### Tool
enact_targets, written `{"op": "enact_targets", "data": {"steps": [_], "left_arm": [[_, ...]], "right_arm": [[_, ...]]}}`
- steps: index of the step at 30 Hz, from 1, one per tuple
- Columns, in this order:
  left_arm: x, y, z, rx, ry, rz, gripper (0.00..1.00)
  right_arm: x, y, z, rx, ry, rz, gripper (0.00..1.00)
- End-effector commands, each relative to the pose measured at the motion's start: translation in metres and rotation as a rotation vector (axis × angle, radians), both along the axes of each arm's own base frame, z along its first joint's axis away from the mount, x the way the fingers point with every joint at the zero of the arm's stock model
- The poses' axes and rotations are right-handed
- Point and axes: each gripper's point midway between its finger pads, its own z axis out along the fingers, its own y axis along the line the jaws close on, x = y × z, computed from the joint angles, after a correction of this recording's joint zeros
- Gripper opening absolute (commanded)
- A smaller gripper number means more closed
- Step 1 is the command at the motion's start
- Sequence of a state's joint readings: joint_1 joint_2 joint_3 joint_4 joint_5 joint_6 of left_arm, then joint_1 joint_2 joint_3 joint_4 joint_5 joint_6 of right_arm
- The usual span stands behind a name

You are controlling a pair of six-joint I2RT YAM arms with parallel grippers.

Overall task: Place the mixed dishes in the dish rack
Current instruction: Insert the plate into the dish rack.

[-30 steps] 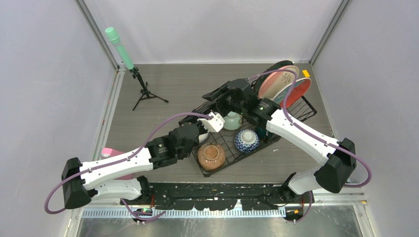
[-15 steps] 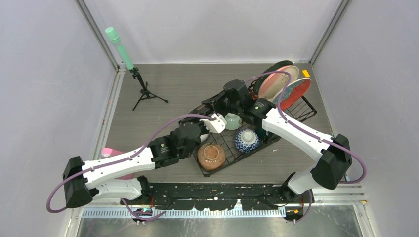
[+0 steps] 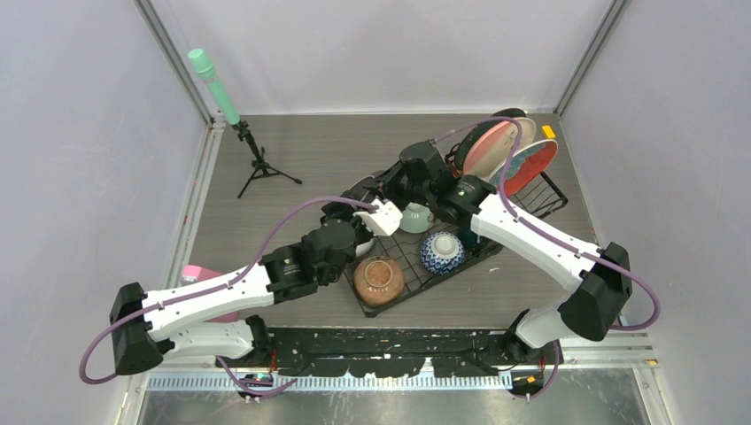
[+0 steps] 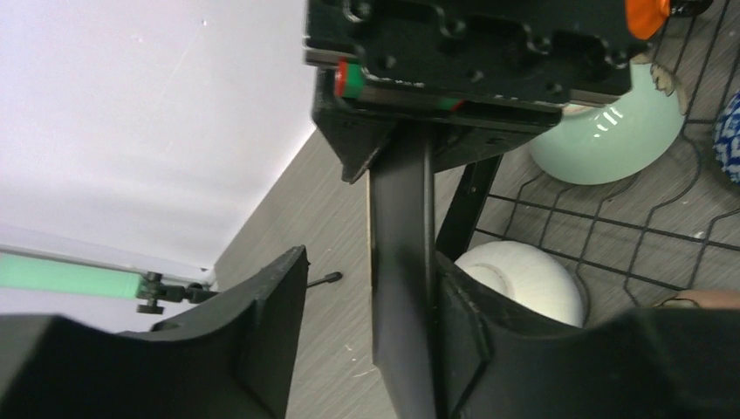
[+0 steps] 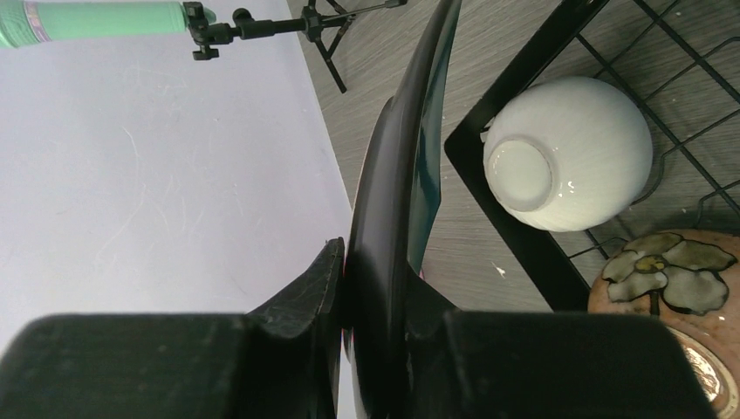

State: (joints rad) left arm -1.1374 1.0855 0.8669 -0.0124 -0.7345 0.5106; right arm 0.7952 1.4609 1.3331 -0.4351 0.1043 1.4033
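Observation:
The large dark teal plate (image 5: 410, 148) stands on edge over the left end of the dish rack (image 3: 542, 197). My right gripper (image 5: 375, 262) is shut on its rim. My left gripper (image 4: 373, 262) is open around the same plate (image 4: 401, 288): the rim lies against one finger (image 4: 467, 340), and a gap shows before the other finger. The tray section holds the white bowl (image 5: 567, 153), mint-green bowl (image 3: 414, 218), blue-patterned bowl (image 3: 440, 252) and brown bowl (image 3: 379, 281), all upside down. A pink plate (image 3: 490, 150) stands in the slotted basket.
A mint-green cylinder on a black tripod (image 3: 232, 111) stands at the far left. A small pink cup (image 3: 197, 274) lies by the left arm. A red-rimmed plate (image 3: 534, 164) leans beside the pink plate. Grey walls close in both sides.
My left gripper has opened off the plate's rim. My right gripper moved in to the left and shut on the plate.

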Motion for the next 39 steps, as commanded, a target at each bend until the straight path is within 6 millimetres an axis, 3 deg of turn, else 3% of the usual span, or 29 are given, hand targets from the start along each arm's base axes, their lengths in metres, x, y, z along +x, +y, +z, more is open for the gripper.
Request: {"op": "enact_targets", "data": {"steps": [1, 5, 9, 10, 18, 27, 39], "left_arm": [[-0.001, 0.004, 0.039, -0.210, -0.030, 0.019, 0.61], [-0.006, 0.008, 0.039, -0.244, 0.005, 0.015, 0.73], [-0.022, 0.011, 0.031, -0.274, 0.086, -0.050, 0.98], [-0.026, 0.012, 0.029, -0.283, 0.107, -0.062, 0.99], [-0.045, 0.027, 0.030, -0.402, 0.182, -0.095, 1.00], [-0.047, 0.060, 0.049, -0.522, 0.174, -0.041, 1.00], [-0.039, 0.078, 0.052, -0.562, 0.176, 0.032, 1.00]], "right_arm": [[0.010, -0.011, 0.060, 0.025, -0.189, -0.023, 0.00], [0.014, -0.016, 0.060, 0.011, -0.201, -0.038, 0.00], [0.020, -0.024, 0.063, 0.001, -0.217, -0.058, 0.00], [0.020, -0.025, 0.064, -0.001, -0.222, -0.060, 0.00], [0.024, -0.030, 0.068, -0.019, -0.246, -0.058, 0.00], [0.017, -0.045, 0.081, -0.055, -0.297, -0.055, 0.00], [0.009, -0.060, 0.100, -0.051, -0.314, -0.057, 0.00]]}}
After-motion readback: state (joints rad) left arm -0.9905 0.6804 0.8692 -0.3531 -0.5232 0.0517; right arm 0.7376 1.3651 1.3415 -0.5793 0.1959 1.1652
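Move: Between both grippers, the plate stands almost on edge, its middle some 5 cm right and 2 cm ahead of the left hand, whose fingers are already half open around it. From the right hand, which grips it, the free slots of the dish rack lie about 44 cm right, nearly level fore and aft and 12 cm lower, with the red plate 40 cm right and 4 cm ahead. The white bowl sits roughly 8 cm back, 1 cm right and 17 cm below the left hand, the green bowl 11 cm right and 11 cm back from the right. Opening from half to fully wide, the left fingers clear the plate's sides and the hand backs off, first towards its base, then mainly left and up (about 7 cm left in all), rolling some 30 degrees with its left side dropping. The right hand keeps its pinch and takes the plate about 6 cm right towards the rack's plate end, dipping slightly and rising again, with a small roll the same way. ##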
